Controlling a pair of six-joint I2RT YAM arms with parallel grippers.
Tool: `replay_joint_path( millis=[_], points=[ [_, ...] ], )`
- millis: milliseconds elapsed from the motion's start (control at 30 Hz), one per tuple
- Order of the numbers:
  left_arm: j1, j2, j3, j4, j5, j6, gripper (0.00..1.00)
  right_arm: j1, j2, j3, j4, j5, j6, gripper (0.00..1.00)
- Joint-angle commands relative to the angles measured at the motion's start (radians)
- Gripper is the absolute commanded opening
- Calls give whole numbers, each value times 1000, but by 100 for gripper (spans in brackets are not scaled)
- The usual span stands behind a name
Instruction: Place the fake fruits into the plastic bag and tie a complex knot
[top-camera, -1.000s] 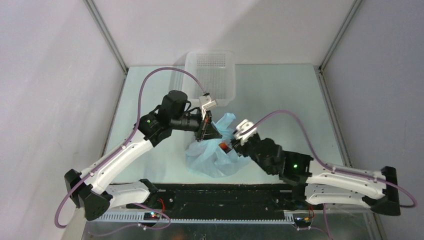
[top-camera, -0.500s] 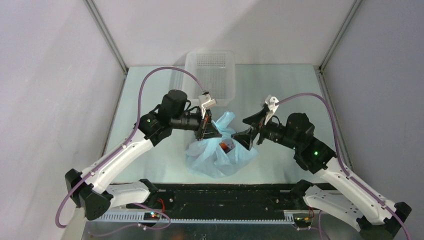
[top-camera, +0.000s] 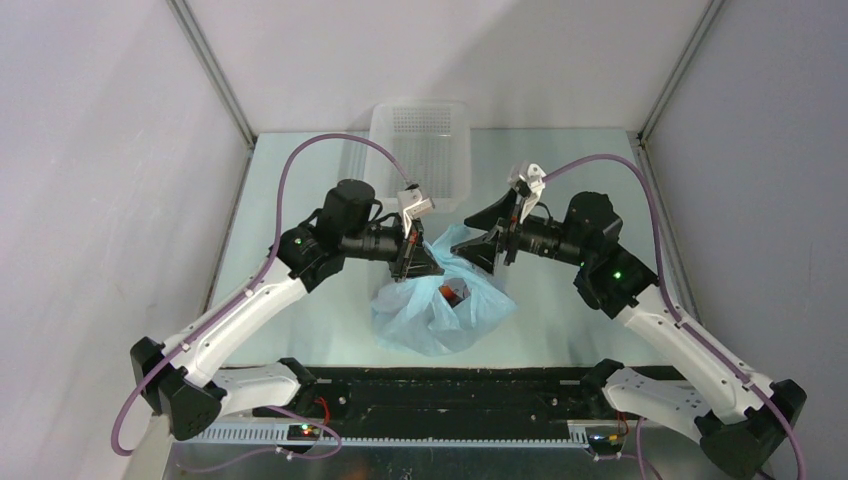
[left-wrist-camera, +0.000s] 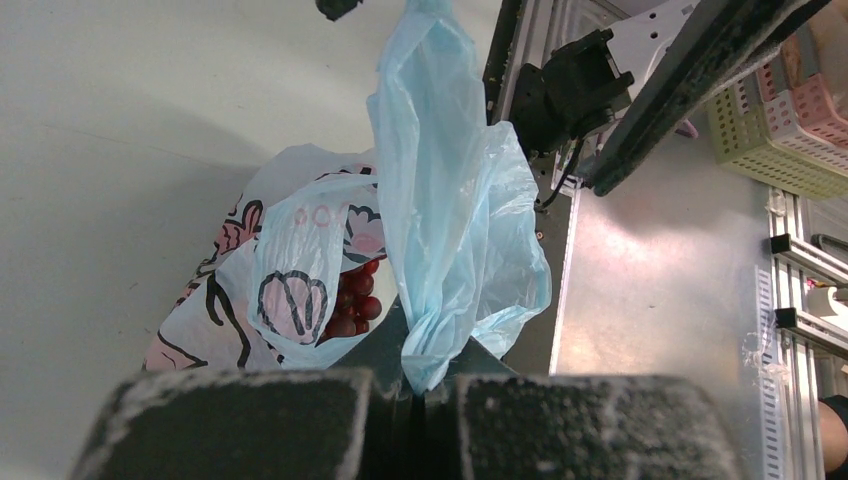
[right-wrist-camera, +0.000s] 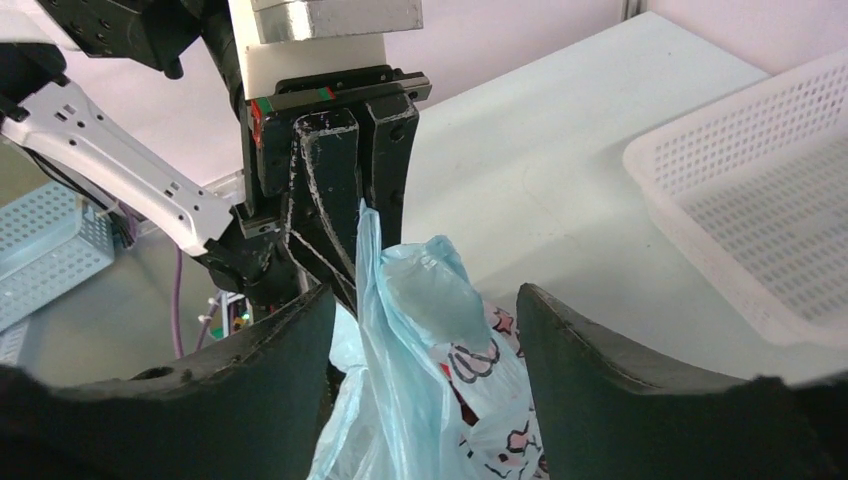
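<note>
The light-blue plastic bag (top-camera: 432, 318) with pink and black cartoon prints sits on the table between both arms. My left gripper (top-camera: 428, 268) is shut on a raised strip of the bag's plastic (left-wrist-camera: 440, 200), which is pinched at its fingertips (left-wrist-camera: 421, 388). Dark-red grapes (left-wrist-camera: 352, 300) show through the bag's mouth, and a red fruit (top-camera: 452, 292) shows inside from above. My right gripper (top-camera: 475, 243) stands open, and its fingers (right-wrist-camera: 290, 360) flank the raised blue strip (right-wrist-camera: 400, 300) without touching it. The knot is out of view.
A white perforated basket (top-camera: 425, 150) stands at the back of the table, just behind the left gripper; its corner (right-wrist-camera: 760, 230) lies to the right in the right wrist view. The black rail (top-camera: 440, 395) runs along the near edge.
The right arm swung up from low at the bag's right side to the bag's back right, with its jaws open around the raised strip. The left gripper has kept its grip and place.
</note>
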Motion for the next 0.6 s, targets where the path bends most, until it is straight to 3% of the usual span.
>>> replay_joint_path(
  millis=[0, 133, 267, 433, 567],
  points=[
    [6, -4, -11, 2, 14, 25, 0, -7, 12, 49, 74, -50, -28, 67],
    [5, -2, -10, 1, 12, 25, 0, -7, 16, 49, 76, -66, -35, 42],
    [4, 1, -9, -2, -11, 22, 0, 3, -3, 49, 60, -62, -41, 2],
    [7, 12, -9, 0, -45, 9, 0, 84, -56, 48, -50, -1, -88, 0],
    [10, 20, -6, 7, -50, -4, 0, 229, -85, 23, -138, 146, -117, 0]
  ],
)
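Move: Between the right hand's open fingers stands the plastic bag's bunched free end, within about 1 cm of the hand point, slightly left of and below it. The left fingertips, gripping the neck, are about 5 cm back, 4 cm left and 8 cm below; the fruit-filled bag body is some 2 cm back, 1 cm left and 28 cm below. From the left hand, the free end is roughly 5 cm ahead, 3 cm right and 7 cm up. Closing fully from a wide opening, the right fingers pinch the bag's bunched free end almost in place. Then the hand draws that end back towards the bases, about 4 cm and gathering speed, with a slight drift left, turning roughly 5 degrees counter-clockwise. The left hand keeps its shut grip on the neck. ##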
